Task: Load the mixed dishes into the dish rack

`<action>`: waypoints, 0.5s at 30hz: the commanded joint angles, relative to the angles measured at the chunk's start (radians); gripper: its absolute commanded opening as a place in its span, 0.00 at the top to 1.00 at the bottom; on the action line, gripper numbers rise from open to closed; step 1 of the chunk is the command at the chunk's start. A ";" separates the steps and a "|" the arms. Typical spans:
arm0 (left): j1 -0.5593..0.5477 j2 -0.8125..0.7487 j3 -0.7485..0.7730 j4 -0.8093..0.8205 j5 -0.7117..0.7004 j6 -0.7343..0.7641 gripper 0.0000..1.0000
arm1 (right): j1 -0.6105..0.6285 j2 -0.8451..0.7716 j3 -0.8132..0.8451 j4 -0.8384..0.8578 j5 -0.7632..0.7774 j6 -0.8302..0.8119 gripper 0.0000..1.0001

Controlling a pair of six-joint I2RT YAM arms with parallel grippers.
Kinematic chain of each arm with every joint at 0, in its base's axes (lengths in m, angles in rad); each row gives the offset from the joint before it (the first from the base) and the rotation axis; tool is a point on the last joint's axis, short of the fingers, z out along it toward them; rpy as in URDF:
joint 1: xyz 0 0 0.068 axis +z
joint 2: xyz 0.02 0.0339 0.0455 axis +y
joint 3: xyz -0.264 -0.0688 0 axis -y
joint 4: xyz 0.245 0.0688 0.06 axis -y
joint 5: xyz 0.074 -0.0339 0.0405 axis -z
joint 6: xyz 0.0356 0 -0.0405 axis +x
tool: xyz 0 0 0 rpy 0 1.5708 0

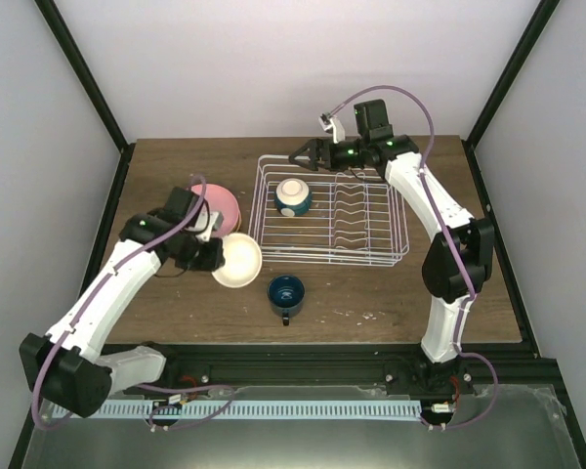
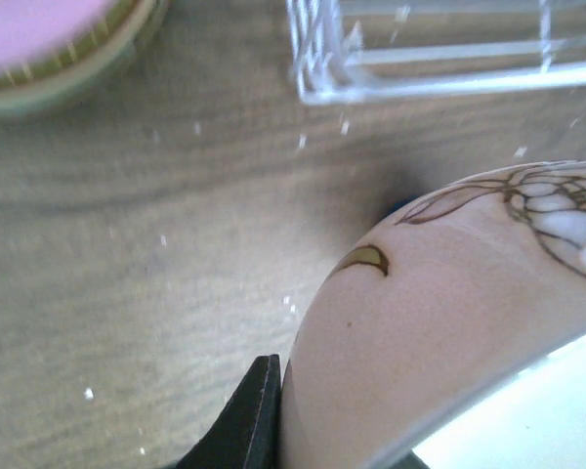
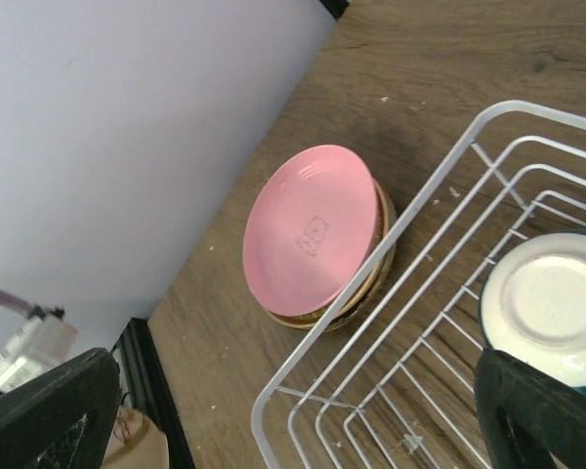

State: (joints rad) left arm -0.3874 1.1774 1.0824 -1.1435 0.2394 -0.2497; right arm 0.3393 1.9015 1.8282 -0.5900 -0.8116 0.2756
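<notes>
My left gripper (image 1: pixel 215 256) is shut on the rim of the cream bowl (image 1: pixel 237 260), which is tilted just left of the dish rack (image 1: pixel 402 256). In the left wrist view the cream bowl (image 2: pixel 449 322) fills the lower right, with one dark finger (image 2: pixel 252 415) against its wall. The pink plate (image 1: pixel 217 205) lies on the tan-yellow plate (image 3: pixel 369 289) at the rack's left. A white-and-blue bowl (image 1: pixel 293 195) sits upside down inside the rack. The dark blue mug (image 1: pixel 285 291) stands in front of the rack. My right gripper (image 1: pixel 308 154) hangs open over the rack's far left corner, holding nothing.
The rack's upright prongs (image 1: pixel 356 210) fill its right half. Black frame posts (image 1: pixel 78 68) and white walls close in the table's sides and back. The right arm (image 1: pixel 439 210) runs along the rack's right side.
</notes>
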 commanded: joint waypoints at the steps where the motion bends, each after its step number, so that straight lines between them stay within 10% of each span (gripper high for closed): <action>1: 0.015 0.047 0.152 0.048 -0.037 0.033 0.97 | -0.005 0.001 0.032 0.027 -0.111 -0.010 0.00; 15: 0.054 0.322 0.376 0.218 -0.060 0.082 1.00 | 0.011 -0.065 -0.166 0.113 -0.257 0.009 0.00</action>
State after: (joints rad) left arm -0.3397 1.4734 1.3800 -1.0164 0.1650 -0.1951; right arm 0.3378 1.8732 1.6814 -0.5117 -0.9947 0.2848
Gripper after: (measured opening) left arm 0.109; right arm 0.999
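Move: The left hand holds the white bowl by its rim; the rack's middle lies about 20 cm ahead, 26 cm right and 13 cm below. The plate stack is 18 cm ahead, 4 cm left, 15 cm below; the blue mug 4 cm back, 15 cm right, 13 cm below. From the right hand, the white bowl is some 20 cm back, 13 cm left, 13 cm below; the teal bowl in the rack is nearly straight underneath, 22 cm down. Left carries the pinched white bowl about 11 cm forward towards the rack; open right eases back and down. ##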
